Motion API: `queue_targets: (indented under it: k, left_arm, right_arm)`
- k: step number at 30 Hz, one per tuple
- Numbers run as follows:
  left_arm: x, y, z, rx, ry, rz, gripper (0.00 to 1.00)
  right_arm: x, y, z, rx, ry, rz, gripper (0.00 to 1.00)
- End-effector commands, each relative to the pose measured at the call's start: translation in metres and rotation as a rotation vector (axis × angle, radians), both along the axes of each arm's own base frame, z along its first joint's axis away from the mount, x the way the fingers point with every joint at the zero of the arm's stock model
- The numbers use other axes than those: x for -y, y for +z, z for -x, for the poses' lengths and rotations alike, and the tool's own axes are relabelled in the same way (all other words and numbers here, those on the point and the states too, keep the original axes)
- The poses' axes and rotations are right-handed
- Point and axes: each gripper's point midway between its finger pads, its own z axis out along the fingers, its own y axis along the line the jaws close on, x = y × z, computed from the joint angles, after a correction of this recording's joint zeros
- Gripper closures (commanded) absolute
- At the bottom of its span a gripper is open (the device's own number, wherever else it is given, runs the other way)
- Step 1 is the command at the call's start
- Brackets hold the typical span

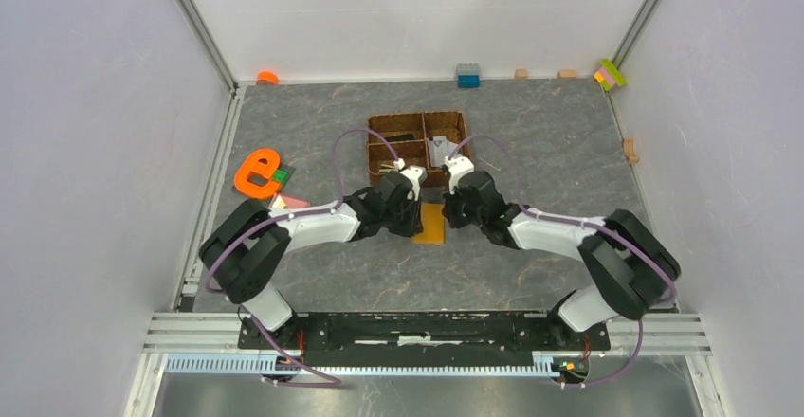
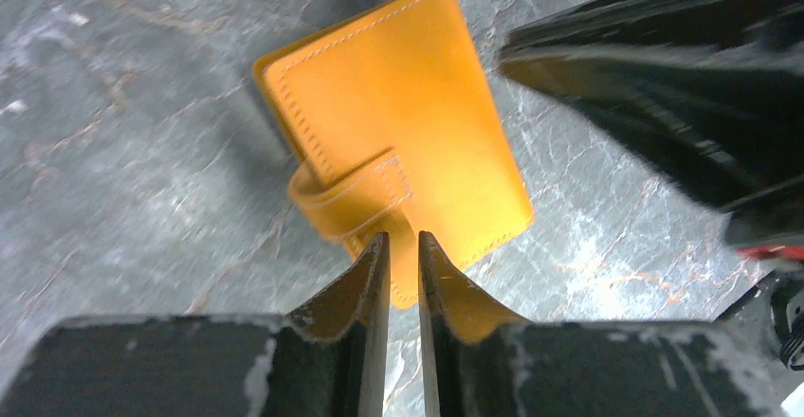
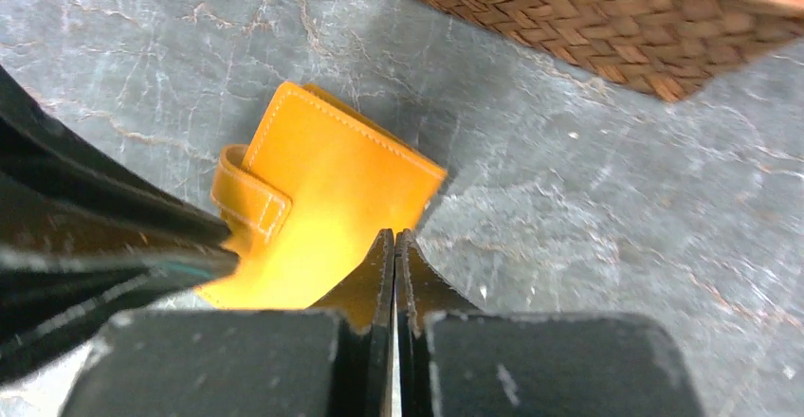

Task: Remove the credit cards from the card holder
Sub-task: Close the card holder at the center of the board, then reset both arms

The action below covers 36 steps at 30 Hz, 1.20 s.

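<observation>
The card holder (image 1: 429,225) is a flat orange wallet lying closed on the grey table, its snap tab (image 2: 365,190) folded over one edge. The credit cards are hidden. My left gripper (image 1: 416,216) sits at the holder's left side. In the left wrist view its fingertips (image 2: 400,239) stand a narrow gap apart just below the tab, and the holder's corner (image 2: 403,284) shows through the gap. My right gripper (image 1: 446,214) is at the holder's right side. It is shut, with its tips (image 3: 393,234) at the holder's (image 3: 322,190) edge.
A brown woven divided tray (image 1: 417,117) stands just behind the grippers, with a dark item, thin pale sticks and pale packets inside; its wall (image 3: 607,19) is close to the right gripper. An orange e-shaped toy (image 1: 256,172) lies left. Coloured bricks (image 1: 467,76) line the far wall.
</observation>
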Motion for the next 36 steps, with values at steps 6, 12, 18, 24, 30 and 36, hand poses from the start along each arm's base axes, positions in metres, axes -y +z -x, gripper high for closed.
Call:
queue_targets:
  k: [6, 12, 18, 24, 30, 36]
  left_arm:
    - [-0.042, 0.076, -0.016, 0.307, 0.137, 0.052, 0.59]
    - [-0.073, 0.107, -0.021, 0.461, 0.240, 0.073, 0.12]
    - [-0.098, 0.121, -0.025, 0.610, 0.276, 0.044, 0.00]
    - [-0.111, 0.123, -0.025, 0.689, 0.289, 0.035, 0.00]
    - [-0.109, 0.116, -0.030, 0.678, 0.279, -0.008, 0.00]
    - [-0.106, 0.114, -0.030, 0.665, 0.267, -0.011, 0.00]
  right_arm:
    - [0.038, 0.088, -0.007, 0.342, -0.136, -0.121, 0.90]
    - [0.078, 0.127, 0.003, 0.540, -0.256, -0.184, 0.49]
    - [0.138, 0.134, 0.011, 0.741, -0.449, -0.114, 0.04]
    - [0.194, 0.119, 0.025, 0.835, -0.618, 0.043, 0.02]
    - [0.229, 0.094, 0.020, 0.801, -0.643, 0.156, 0.02]
    - [0.264, 0.077, 0.034, 0.857, -0.685, 0.300, 0.03]
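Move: The closed orange card holder lies between the hands, its middle about 3 cm ahead and 3 cm right of the left hand, and level with and some 4 cm left of the right hand. Both tips are just 1 or 2 cm above its middle. The basket's middle is roughly 20 cm ahead and 1 cm left of the left hand. The pink box stands 30 cm left and 6 cm ahead of the left hand. Up and outward, both hands draw off the card holder. The right rises some 11 cm, then sweeps right about 24 cm in all, opening wide from shut as its fingers tilt up and swing clockwise; the left opens wide from a narrow gap while going about 11 cm left and 9 cm up, fingers tilting up roughly 35 degrees. ##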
